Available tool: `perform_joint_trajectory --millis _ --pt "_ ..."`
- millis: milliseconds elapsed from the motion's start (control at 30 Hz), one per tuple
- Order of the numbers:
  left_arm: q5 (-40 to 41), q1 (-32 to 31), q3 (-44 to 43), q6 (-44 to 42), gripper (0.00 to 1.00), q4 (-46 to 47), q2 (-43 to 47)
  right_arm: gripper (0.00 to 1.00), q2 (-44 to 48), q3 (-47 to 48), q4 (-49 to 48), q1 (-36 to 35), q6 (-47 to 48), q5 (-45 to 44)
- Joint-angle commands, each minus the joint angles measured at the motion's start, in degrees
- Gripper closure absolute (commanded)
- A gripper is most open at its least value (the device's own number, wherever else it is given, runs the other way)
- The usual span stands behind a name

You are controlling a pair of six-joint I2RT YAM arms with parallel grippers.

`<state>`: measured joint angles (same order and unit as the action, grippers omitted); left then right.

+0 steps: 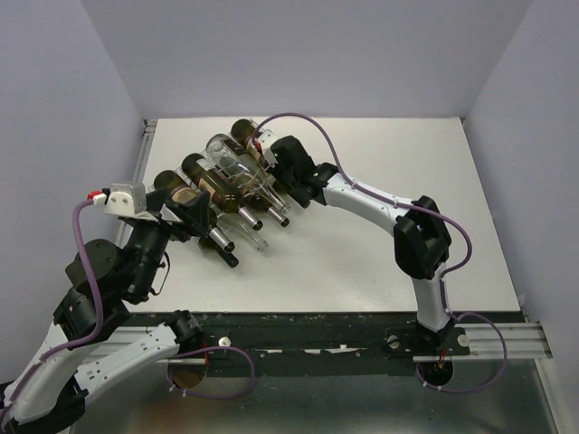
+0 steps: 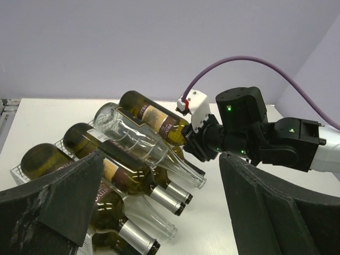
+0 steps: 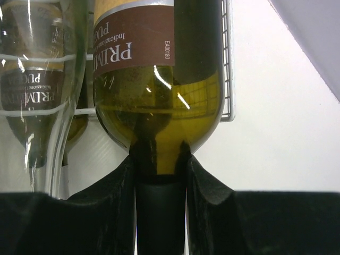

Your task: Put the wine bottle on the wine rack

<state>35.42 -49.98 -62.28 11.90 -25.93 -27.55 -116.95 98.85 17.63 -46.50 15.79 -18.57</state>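
Note:
The wine rack, a white wire-mesh tray, lies at the table's back left under several stacked bottles; its corner also shows in the right wrist view. My right gripper is shut on the neck of a green wine bottle with a brown label, which lies at the rack's far right edge. The right wrist view shows the fingers clamped round that neck below the bottle's shoulder. The left wrist view shows the same bottle. My left gripper is open and empty beside the rack's near-left bottles.
A clear glass bottle lies on top of the pile next to the held one. Dark bottles with silver capsules point their necks towards the table's middle. Grey walls close the back and sides. The right arm crosses the table's right half.

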Motion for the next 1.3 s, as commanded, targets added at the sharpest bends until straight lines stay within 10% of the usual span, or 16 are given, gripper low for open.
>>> perform_joint_trajectory --millis 0,300,767,1267 --pt "-0.18 0.14 -1.44 1.63 0.01 -2.72 0.3 0.98 -0.47 3.98 -4.71 0.01 0.82 0.72" --pt "-0.79 0.14 -1.88 3.3 0.01 -6.4 -0.22 0.51 -1.27 3.28 -2.78 -0.08 1.26 -1.21" --pt "-3.07 0.14 0.23 8.4 0.01 -12.38 2.5 0.07 5.4 -0.59 -1.11 0.01 -3.66 -3.23" --pt "2.98 0.14 -5.21 20.88 0.01 -29.17 -1.54 0.0 32.46 -9.72 17.34 0.01 -32.2 -5.16"
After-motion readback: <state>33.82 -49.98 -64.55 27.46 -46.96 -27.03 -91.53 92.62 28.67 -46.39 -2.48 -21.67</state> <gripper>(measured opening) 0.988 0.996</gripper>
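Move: My right hand still grips the neck of the last wine bottle, already lying on the rack; its middle is about 8 cm ahead, 8 cm left and some 3 cm above. The clear bottle's middle lies about 14 cm left and roughly 1 cm back, 2 cm up; the rack's middle is 22 cm left, 5 cm back and 8 cm below. From my empty left hand the gripped bottle lies about 32 cm ahead, 9 cm right and 23 cm below. I hold my right hand nearly in place at the neck while its fingers spread wide and let go, then pull it up about 14 cm, back and to the right some 7 cm each, away from the rack, rolling its left side up about 20 degrees and turning a little clockwise. My open left hand, touching nothing, sinks about 6 cm and tips down. ##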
